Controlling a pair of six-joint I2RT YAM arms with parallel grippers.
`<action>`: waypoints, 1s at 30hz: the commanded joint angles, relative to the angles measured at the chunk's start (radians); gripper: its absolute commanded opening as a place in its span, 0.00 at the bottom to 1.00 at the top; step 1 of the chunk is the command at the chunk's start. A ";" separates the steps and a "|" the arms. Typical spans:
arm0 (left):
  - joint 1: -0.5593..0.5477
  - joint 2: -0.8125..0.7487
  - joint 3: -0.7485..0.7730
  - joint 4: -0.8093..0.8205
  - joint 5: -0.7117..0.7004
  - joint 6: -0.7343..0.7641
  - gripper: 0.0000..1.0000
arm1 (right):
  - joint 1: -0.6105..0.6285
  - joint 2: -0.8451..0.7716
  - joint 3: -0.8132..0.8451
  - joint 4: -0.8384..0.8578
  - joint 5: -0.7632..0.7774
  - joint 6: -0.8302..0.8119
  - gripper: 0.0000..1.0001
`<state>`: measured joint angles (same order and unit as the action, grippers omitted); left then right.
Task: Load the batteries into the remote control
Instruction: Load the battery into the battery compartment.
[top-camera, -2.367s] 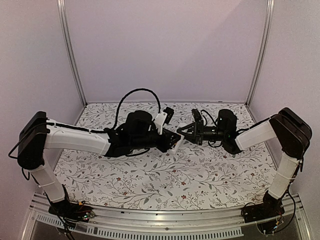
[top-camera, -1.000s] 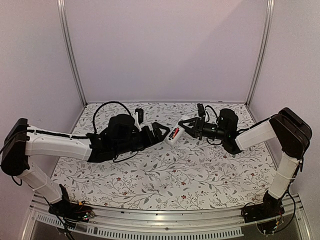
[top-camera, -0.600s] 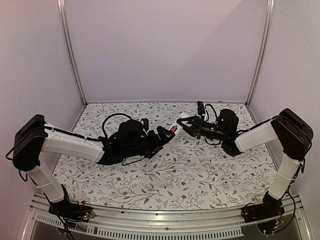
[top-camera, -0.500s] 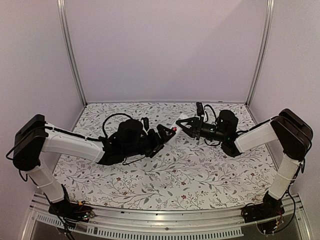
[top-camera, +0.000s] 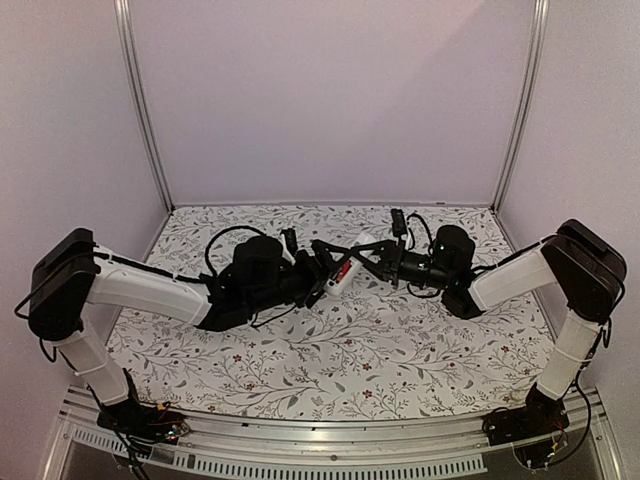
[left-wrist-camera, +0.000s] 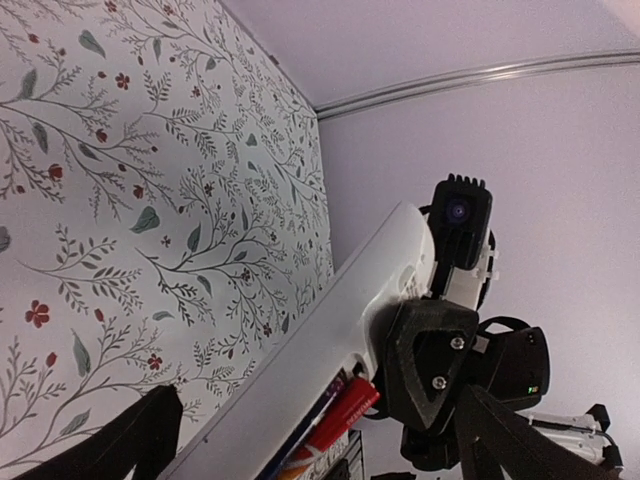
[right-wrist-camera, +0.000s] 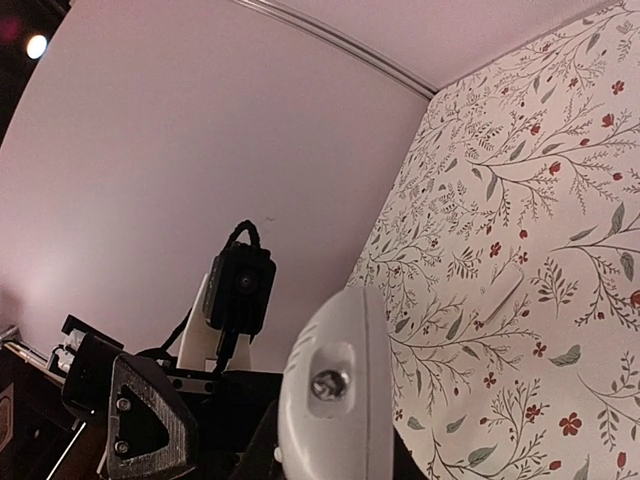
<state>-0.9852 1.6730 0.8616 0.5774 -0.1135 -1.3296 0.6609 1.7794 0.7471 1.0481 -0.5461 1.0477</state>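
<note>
The white remote control (top-camera: 338, 277) hangs in the air between the two arms, above the middle back of the table. My right gripper (top-camera: 363, 256) is shut on its far end. In the right wrist view the remote's rounded end (right-wrist-camera: 335, 395) fills the bottom centre. The red battery (left-wrist-camera: 345, 415) lies in the remote's open compartment (left-wrist-camera: 330, 340). A dark strip lies beside it, and I cannot tell if it is the black battery. My left gripper (top-camera: 327, 267) is open, with one finger (left-wrist-camera: 140, 435) on each side of the remote's near end.
The table (top-camera: 330, 350) has a white cloth printed with leaves and red flowers. Pale walls and metal posts (top-camera: 140, 110) close in the back and sides. The right wrist camera (left-wrist-camera: 460, 215) shows just beyond the remote.
The remote passed from my left gripper to my right. My left gripper then drew back and has come up again, open, around the remote's near end. The right arm shifted slightly left.
</note>
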 joint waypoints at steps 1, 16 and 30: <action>0.009 0.029 0.009 0.056 -0.015 -0.038 0.93 | 0.014 -0.048 -0.018 0.025 0.046 -0.044 0.00; 0.012 0.075 0.010 0.106 0.008 -0.083 0.78 | 0.032 -0.071 -0.025 -0.008 0.071 -0.097 0.00; 0.011 0.081 -0.024 0.150 0.031 -0.082 0.62 | 0.031 -0.070 -0.008 0.032 0.060 -0.051 0.00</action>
<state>-0.9829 1.7458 0.8597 0.6926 -0.0917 -1.4132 0.6865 1.7363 0.7315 1.0374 -0.4843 0.9867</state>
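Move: The red battery sits in the remote's open compartment, roughly 2 cm to the right of the left hand point, 1 cm ahead and 1 cm below, between the wide-open fingers. The remote's middle is about 3 cm right and 1 cm ahead of the left hand, and the right gripper's fingertips holding the remote about 6 cm right and 3 cm ahead. From the right hand, the red battery lies some 5 cm left and 3 cm back, about 1 cm below. Ease the left gripper about 1 cm down and 1 cm to the right, rolling it some 5 degrees, and close its fingers by about a third around the remote, bringing one finger onto the red battery's near end while the other stays on the remote's back side. Keep the right gripper shut on the remote, raising it about 1 cm with a slight upward tilt. ##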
